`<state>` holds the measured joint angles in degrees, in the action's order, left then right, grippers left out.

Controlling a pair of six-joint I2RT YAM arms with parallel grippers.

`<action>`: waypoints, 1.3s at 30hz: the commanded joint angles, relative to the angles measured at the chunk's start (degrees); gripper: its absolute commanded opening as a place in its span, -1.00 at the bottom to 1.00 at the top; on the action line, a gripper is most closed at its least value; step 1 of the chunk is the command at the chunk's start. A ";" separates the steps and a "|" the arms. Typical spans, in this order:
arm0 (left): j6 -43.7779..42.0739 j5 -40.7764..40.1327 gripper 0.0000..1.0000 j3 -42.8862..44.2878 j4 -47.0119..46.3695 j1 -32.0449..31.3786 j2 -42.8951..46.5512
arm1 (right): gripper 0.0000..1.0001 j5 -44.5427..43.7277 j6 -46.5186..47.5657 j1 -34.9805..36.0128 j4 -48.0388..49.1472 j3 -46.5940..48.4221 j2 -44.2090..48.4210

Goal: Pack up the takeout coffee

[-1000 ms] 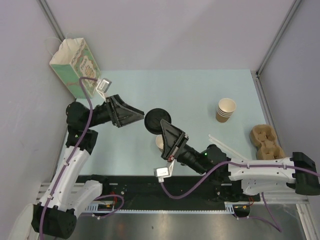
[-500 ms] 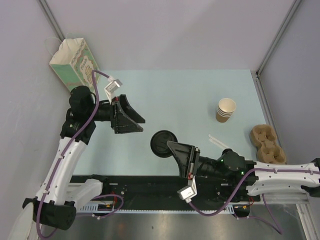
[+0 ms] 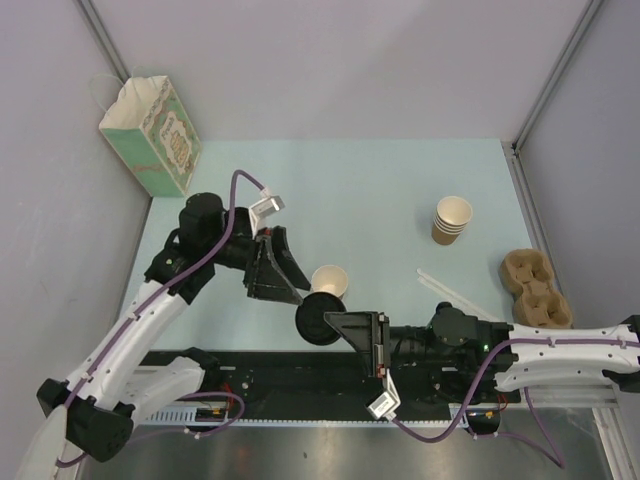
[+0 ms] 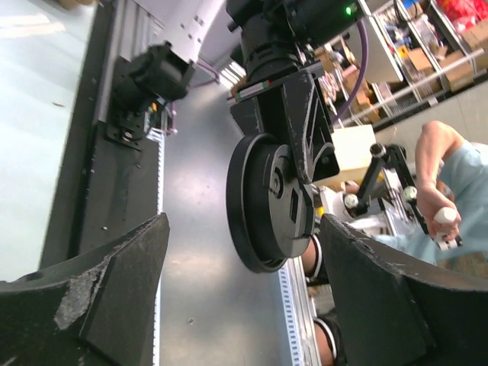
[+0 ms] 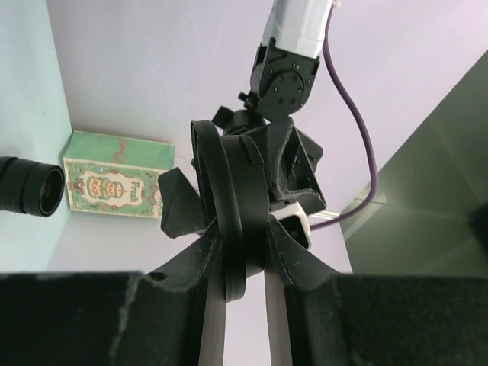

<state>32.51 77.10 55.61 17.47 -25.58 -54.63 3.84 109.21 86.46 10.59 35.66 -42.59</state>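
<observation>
The takeout coffee's tan paper cup (image 3: 330,280) stands on the table with its top open. Its round black lid (image 3: 313,320) is held roughly level just in front of the cup, with my right gripper (image 3: 335,322) shut on its rim. In the right wrist view the lid (image 5: 236,213) is pinched edge-on in that gripper (image 5: 242,255). My left gripper (image 3: 283,292) is just left of the cup and is open and holds nothing. In the left wrist view the lid (image 4: 267,202) hangs ahead of the wide-spread left gripper (image 4: 240,305).
A green printed paper bag (image 3: 150,135) stands at the far left corner. A stack of lidless tan cups (image 3: 452,218) and a brown cardboard cup carrier (image 3: 535,285) are on the right. Thin white sticks (image 3: 440,285) lie near the right arm.
My left gripper has swung from beside the bag towards the table's middle front. My right gripper has drawn the lid back towards the near edge, leaving the cup in view.
</observation>
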 commanded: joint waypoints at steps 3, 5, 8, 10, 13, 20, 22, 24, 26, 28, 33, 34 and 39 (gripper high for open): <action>-0.87 0.59 0.62 -2.18 0.02 -6.31 -0.38 | -0.93 3.37 -0.14 0.91 -0.66 0.20 -0.30; -1.83 1.38 0.58 -1.83 1.24 -8.50 -1.00 | -0.93 3.63 -0.66 1.00 -0.57 0.20 -0.48; -3.50 1.91 0.47 -1.21 2.82 -10.79 -2.14 | -0.94 4.69 -0.84 1.17 -1.45 0.20 -0.22; -3.51 1.91 0.41 -1.30 2.74 -11.59 -2.76 | -0.93 5.74 -1.01 1.26 -2.68 0.20 0.31; -3.51 2.18 0.25 -1.30 2.48 -12.91 -3.37 | -0.92 6.01 -0.75 1.44 -3.56 0.20 0.23; -2.98 3.14 -0.11 -0.77 1.69 -15.46 -5.22 | -0.91 5.22 -0.05 1.44 -2.77 0.20 -0.48; -2.81 3.32 -0.18 -0.95 1.51 -15.81 -5.40 | -0.89 4.52 0.21 1.44 -2.94 0.20 -0.65; -2.37 3.49 -0.38 -1.21 0.99 -15.90 -5.48 | -0.80 4.08 0.13 1.44 -2.94 0.20 -0.48; -1.67 4.02 -0.54 -1.56 0.28 -15.90 -5.40 | -0.56 3.55 -0.05 1.52 -2.86 0.20 -0.22; 0.53 4.37 -0.74 -2.00 -2.17 -15.73 -5.22 | -0.44 1.71 -0.14 1.44 -2.50 0.29 -0.04; 0.28 6.48 -1.00 0.19 -2.01 -12.13 -6.71 | -0.20 -1.72 1.44 0.03 -0.93 0.37 0.31; -0.34 6.57 -1.00 2.11 -1.22 -10.47 -7.67 | -0.15 -1.81 1.53 -1.19 -0.75 0.64 0.31; -1.84 6.57 -1.00 8.01 -0.24 -5.63 -8.82 | 0.45 -3.83 0.57 -4.89 -0.40 1.61 1.89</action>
<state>32.47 81.67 57.52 18.63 -34.39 -63.53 3.20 110.17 83.81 7.22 35.53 -42.65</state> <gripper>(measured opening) 0.270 0.676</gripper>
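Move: The black lid is already pinched in the right gripper, its middle about 3 cm to the left of the right hand and 1 cm ahead, at the same height. From the open left hand the lid lies roughly 5 cm back and 6 cm to the right, about level. The paper cup stands on the table some 10 cm ahead of the left hand, 8 cm right of it and about 27 cm below. The left hand goes back about 6 cm, sinking some 3 cm and easing right as it turns roughly 20 degrees clockwise, and shuts its open fingers on the near rim of the lid, while the right hand still grips the lid and shifts a little back and down. Once the left has its pinch, the right fingers open and let go, and both hands move forward again by about 4 cm, the left keeping its hold. ##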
